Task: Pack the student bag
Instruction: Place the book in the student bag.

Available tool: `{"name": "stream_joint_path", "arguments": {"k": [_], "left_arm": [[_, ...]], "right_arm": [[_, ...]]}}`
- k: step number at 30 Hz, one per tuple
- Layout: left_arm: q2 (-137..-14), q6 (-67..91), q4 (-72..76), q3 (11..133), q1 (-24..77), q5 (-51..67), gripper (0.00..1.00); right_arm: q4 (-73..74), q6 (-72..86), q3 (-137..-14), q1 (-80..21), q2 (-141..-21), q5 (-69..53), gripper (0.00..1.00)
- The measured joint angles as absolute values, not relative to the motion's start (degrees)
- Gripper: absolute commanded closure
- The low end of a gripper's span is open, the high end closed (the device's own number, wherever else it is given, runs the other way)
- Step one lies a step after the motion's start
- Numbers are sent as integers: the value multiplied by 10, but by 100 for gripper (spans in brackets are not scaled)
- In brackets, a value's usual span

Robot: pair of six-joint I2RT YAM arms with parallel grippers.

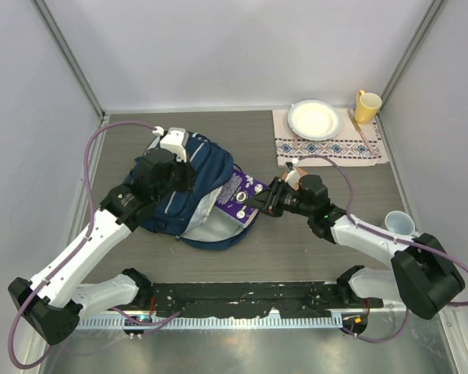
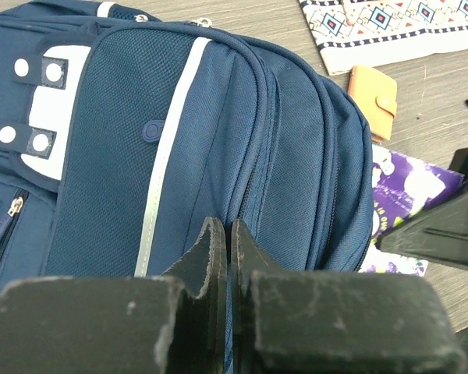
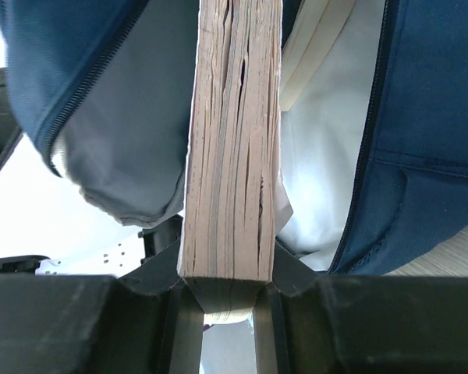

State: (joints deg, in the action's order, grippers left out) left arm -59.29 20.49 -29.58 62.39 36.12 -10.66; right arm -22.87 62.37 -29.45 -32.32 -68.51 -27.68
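The student bag (image 1: 195,187), navy with a pale stripe, lies on the table left of centre, its opening facing right. My left gripper (image 1: 170,173) sits on top of it, shut on a fold of the bag's fabric (image 2: 218,132); the fingertips (image 2: 218,234) are pressed together over a sliver of blue cloth. My right gripper (image 1: 267,201) is shut on a thick purple-covered book (image 1: 242,195) whose far end lies in the bag's mouth. In the right wrist view the book's page edges (image 3: 234,140) run up between grey lining (image 3: 125,132) and navy fabric (image 3: 437,117).
An orange wallet (image 2: 374,92) lies on the table just right of the bag. At the back right, a patterned cloth (image 1: 331,144) carries a white plate (image 1: 315,118) and a yellow mug (image 1: 366,106). A pale blue cup (image 1: 399,224) stands by the right arm.
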Motion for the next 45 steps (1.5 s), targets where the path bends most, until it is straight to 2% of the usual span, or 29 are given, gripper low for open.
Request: {"name": "stream_joint_path", "arguments": {"k": [5,12,21,26,30,31,33,34,37,39,45], "left_arm": [[-585,209,-296,623,360,-106,100],[-579,215,-295,616,360,-97,100],[-575,222,-292,616,360,-90,100],[-575,222,-290,616,360,-87,100],[-573,222,-290,616,360,-87,100],[-572,222,-290,616,360,-87,100],[-572,223,-290,616,360,-87,100],[-572,223,-290,616,360,-87,100],[-572,224,-290,616,360,-86,100],[-572,225,-290,615,360,-86,100],[-572,226,-289,614,360,-86,100]], "right_arm": [[-266,637,-305,-351,-743,-275,99],[-344,645,-381,-390,-860,-258,99],[-394,648,-530,-429,-1062,-158,99],[-409,631,-586,-474,-1131,-79,94],[-431,625,-611,-493,-1154,-43,80],[-432,622,-613,-495,-1160,-33,69],[-431,620,-613,-494,-1163,-20,59],[-429,616,-612,-494,-1163,-12,47],[-439,608,-589,-494,-1155,4,31],[-449,601,-565,-494,-1134,9,23],[-397,560,-531,-494,-1072,16,16]]}}
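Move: The purple book is already in the right hand's grip by its edge. The mouth of the student bag, where it is to go, opens about 14 cm to that hand's left, 3 cm ahead and 8 cm lower. The bag's flap edge overhangs the mouth some 13 cm left and 6 cm ahead, near hand height; the brown wallet lies roughly 8 cm right, 12 cm ahead, 15 cm down. From the left hand the mouth is about 11 cm right, 2 cm back and 17 cm below. The purple book is pushed by the right hand left, forward and down through the bag's mouth under the flap, about 18 cm left and 10 cm forward. There the fingers open wide, letting go of the book, and the hand backs out some 4 cm to the right, the wrist having turned about 10 degrees clockwise. The left hand stays put, its shut fingers keeping the raised flap. ##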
